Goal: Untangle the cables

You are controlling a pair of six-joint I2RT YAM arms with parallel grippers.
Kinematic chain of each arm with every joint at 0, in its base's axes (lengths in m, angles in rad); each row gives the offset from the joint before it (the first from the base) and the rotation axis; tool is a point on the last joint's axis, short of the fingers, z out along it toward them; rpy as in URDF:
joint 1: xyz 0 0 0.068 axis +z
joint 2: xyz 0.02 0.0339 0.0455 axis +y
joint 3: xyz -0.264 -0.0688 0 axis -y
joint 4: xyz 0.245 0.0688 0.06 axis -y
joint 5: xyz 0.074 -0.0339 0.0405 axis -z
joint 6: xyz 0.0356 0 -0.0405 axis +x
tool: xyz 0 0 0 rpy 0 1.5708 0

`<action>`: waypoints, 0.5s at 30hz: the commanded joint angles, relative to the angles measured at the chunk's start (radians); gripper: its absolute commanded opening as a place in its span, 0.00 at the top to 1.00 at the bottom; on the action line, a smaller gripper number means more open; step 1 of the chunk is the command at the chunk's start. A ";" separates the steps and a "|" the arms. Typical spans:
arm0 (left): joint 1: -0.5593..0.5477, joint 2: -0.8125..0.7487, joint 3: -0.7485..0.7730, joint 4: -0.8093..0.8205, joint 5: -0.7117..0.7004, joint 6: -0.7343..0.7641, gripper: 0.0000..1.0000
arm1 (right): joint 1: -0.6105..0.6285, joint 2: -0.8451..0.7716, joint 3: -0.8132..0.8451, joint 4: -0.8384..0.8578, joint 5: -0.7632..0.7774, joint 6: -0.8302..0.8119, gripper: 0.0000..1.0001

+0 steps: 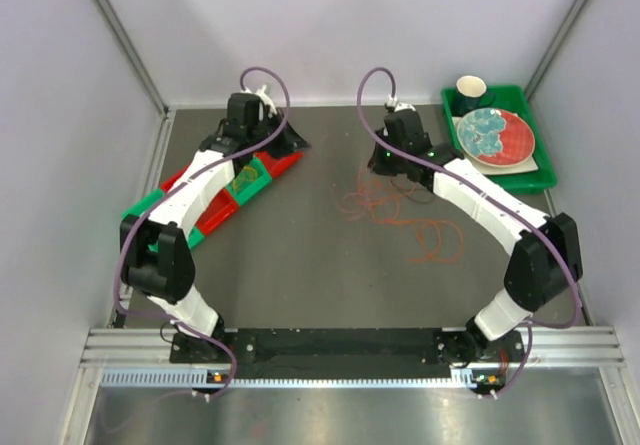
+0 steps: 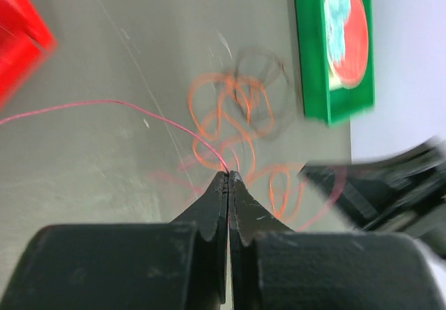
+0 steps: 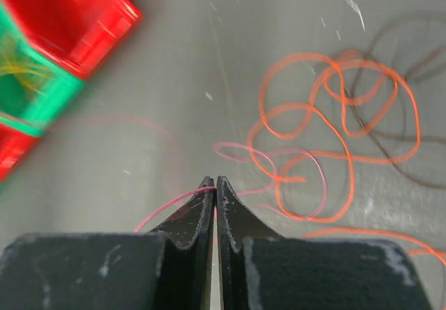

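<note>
A tangle of thin cables (image 1: 400, 210) lies mid-table: orange loops (image 3: 334, 108), a dark brown cord (image 3: 411, 80) and a red cable (image 3: 300, 164). My left gripper (image 2: 228, 175) is shut on the red cable (image 2: 104, 103), which runs from its tips off to the left. It sits just right of the bins' far end in the top view (image 1: 285, 145). My right gripper (image 3: 214, 182) is shut on the red cable too, left of the orange loops. It sits at the tangle's far edge in the top view (image 1: 382, 162). Yellow cables (image 3: 17, 63) lie in a green bin.
A row of red and green bins (image 1: 215, 200) runs diagonally at the left. A green tray (image 1: 545, 160) with a plate (image 1: 497, 135) and a dark cup (image 1: 472, 90) stands at the back right. The right arm (image 2: 390, 184) shows in the left wrist view.
</note>
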 commanded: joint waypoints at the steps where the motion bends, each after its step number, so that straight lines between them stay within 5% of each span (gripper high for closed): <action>1: -0.039 0.004 -0.086 0.147 0.173 0.027 1.00 | 0.007 -0.058 0.086 0.078 -0.021 0.016 1.00; 10: -0.153 0.031 -0.152 0.217 0.229 0.050 0.95 | -0.015 -0.017 0.119 0.113 -0.092 0.102 1.00; 13: -0.154 0.037 -0.186 0.246 0.238 0.035 0.81 | -0.035 -0.009 0.129 0.116 -0.133 0.125 1.00; 15: -0.157 0.043 -0.220 0.297 0.250 0.025 0.61 | -0.049 -0.007 0.129 0.124 -0.156 0.144 1.00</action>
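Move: The loose loops of the pink cable lie on the table about 6 cm back from the left hand, 10 cm to its right and 24 cm below; both shut grippers also hold that cable. The red bin's middle is roughly 8 cm ahead of the left hand and 9 cm to its left. From the right hand the pink loops are 1 cm back, 5 cm left and 18 cm down, the orange tangle level with it, 6 cm right and 18 cm down. The left fingers keep their hold on the pink cable at first, then begin to open late and let it go, as that hand swings about 9 cm right, 7 cm back and some 5 cm down, away from the red bin to above the pink loops, turning some 20 degrees clockwise. The right hand stays pinched on the cable, rising about 5 cm and edging left with a slight roll. ##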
